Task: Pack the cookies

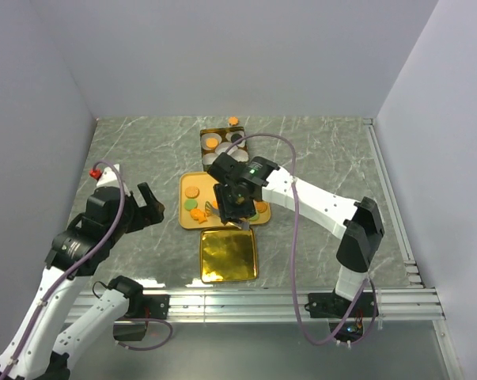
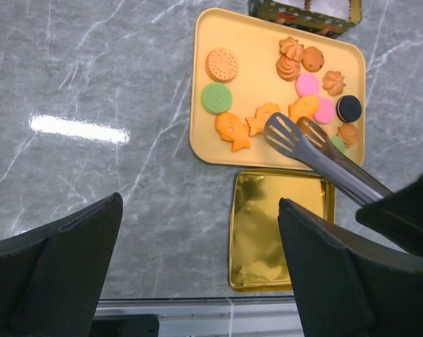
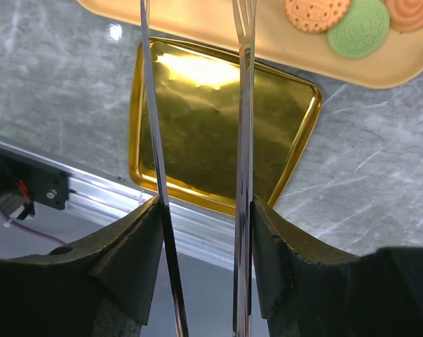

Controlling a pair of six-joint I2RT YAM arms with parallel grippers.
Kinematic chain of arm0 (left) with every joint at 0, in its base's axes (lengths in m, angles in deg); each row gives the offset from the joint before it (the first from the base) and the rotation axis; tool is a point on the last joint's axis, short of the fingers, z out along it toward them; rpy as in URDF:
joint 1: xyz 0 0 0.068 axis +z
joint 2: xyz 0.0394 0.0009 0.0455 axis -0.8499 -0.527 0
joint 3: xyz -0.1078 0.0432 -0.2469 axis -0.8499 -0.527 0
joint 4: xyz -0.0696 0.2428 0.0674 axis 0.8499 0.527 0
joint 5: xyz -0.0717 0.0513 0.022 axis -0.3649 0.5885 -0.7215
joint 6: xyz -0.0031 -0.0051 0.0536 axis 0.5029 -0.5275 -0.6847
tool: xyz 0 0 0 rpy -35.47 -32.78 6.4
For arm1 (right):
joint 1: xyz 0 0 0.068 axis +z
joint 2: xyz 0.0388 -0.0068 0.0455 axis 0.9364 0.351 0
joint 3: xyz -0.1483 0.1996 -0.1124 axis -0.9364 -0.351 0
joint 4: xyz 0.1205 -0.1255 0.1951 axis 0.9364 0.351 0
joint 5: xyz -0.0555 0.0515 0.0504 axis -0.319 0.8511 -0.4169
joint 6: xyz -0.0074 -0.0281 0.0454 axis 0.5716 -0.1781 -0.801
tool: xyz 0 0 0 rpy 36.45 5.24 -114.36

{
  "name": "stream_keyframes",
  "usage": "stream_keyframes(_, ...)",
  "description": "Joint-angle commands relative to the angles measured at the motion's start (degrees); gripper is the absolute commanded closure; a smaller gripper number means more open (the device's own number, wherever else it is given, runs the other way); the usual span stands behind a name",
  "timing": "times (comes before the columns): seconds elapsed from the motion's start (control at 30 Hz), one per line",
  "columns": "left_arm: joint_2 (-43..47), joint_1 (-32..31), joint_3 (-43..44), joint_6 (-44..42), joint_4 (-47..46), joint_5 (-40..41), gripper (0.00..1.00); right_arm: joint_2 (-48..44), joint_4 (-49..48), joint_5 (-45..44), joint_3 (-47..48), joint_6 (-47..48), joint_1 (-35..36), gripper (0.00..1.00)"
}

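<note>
The cookies lie on a yellow tray [image 2: 267,49]: a tan disc [image 2: 222,64], a green disc [image 2: 216,98], orange fish shapes [image 2: 233,131], pink discs [image 2: 307,85] and a black one [image 2: 348,108]. My right gripper [image 1: 230,202] [image 3: 204,210] is shut on metal tongs [image 2: 316,158] [image 3: 243,105]. The tong blades stand spread, with their tips over the fish cookies and nothing between them. In the right wrist view a tan cookie [image 3: 316,12] and a green cookie [image 3: 358,28] show at the top. My left gripper [image 1: 147,207] [image 2: 200,260] hangs open over bare table, left of the tray.
An empty gold tin [image 1: 229,255] [image 2: 278,232] [image 3: 218,133] lies just in front of the tray. A darker tin [image 1: 222,142] holding white paper cups and some cookies stands behind it. One orange cookie [image 1: 233,120] lies beyond that tin. White walls close in the table.
</note>
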Motion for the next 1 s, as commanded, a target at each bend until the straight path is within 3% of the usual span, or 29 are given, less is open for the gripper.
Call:
stream_keyframes(0.0, 2.48, -0.13, -0.85, 0.64, -0.14, -1.04, 0.01, 1.18, -1.41, -0.02, 0.19, -0.36, 0.41, 0.43)
stream_keyframes(0.6, 2.58, -0.13, -0.94, 0.37, -0.14, -1.48, 0.01, 9.79, -1.42, -1.43, 5.9, 2.36, 0.41, 0.43)
stream_keyframes(0.97, 2.22, -0.13, -1.03, 0.2, -0.32, -1.74, 0.01, 10.32, 1.3, -1.78, 8.8, 2.63, 0.32, 0.45)
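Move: I'm holding the open tongs in my right hand. The middle of the three fish cookies lies some 8 cm ahead and 7 cm left of that hand, about 15 cm below it. The left fish is about 6 cm ahead and 11 cm left of the hand, the right fish some 10 cm ahead and 2 cm left, and the gold lid about 6 cm back and 2 cm left. From my left hand the middle fish is about 8 cm ahead and 14 cm right. Keeping my right-hand grip on the tongs with their arms still apart, I lower them about 5 cm towards the tray, easing roughly 2 cm left and a little forward, so that the tips come down around the middle fish cookie. The wrist tilts only some 5 degrees, and I ease back up about half a centimetre at the last. Whether the tips touch can't be seen. ##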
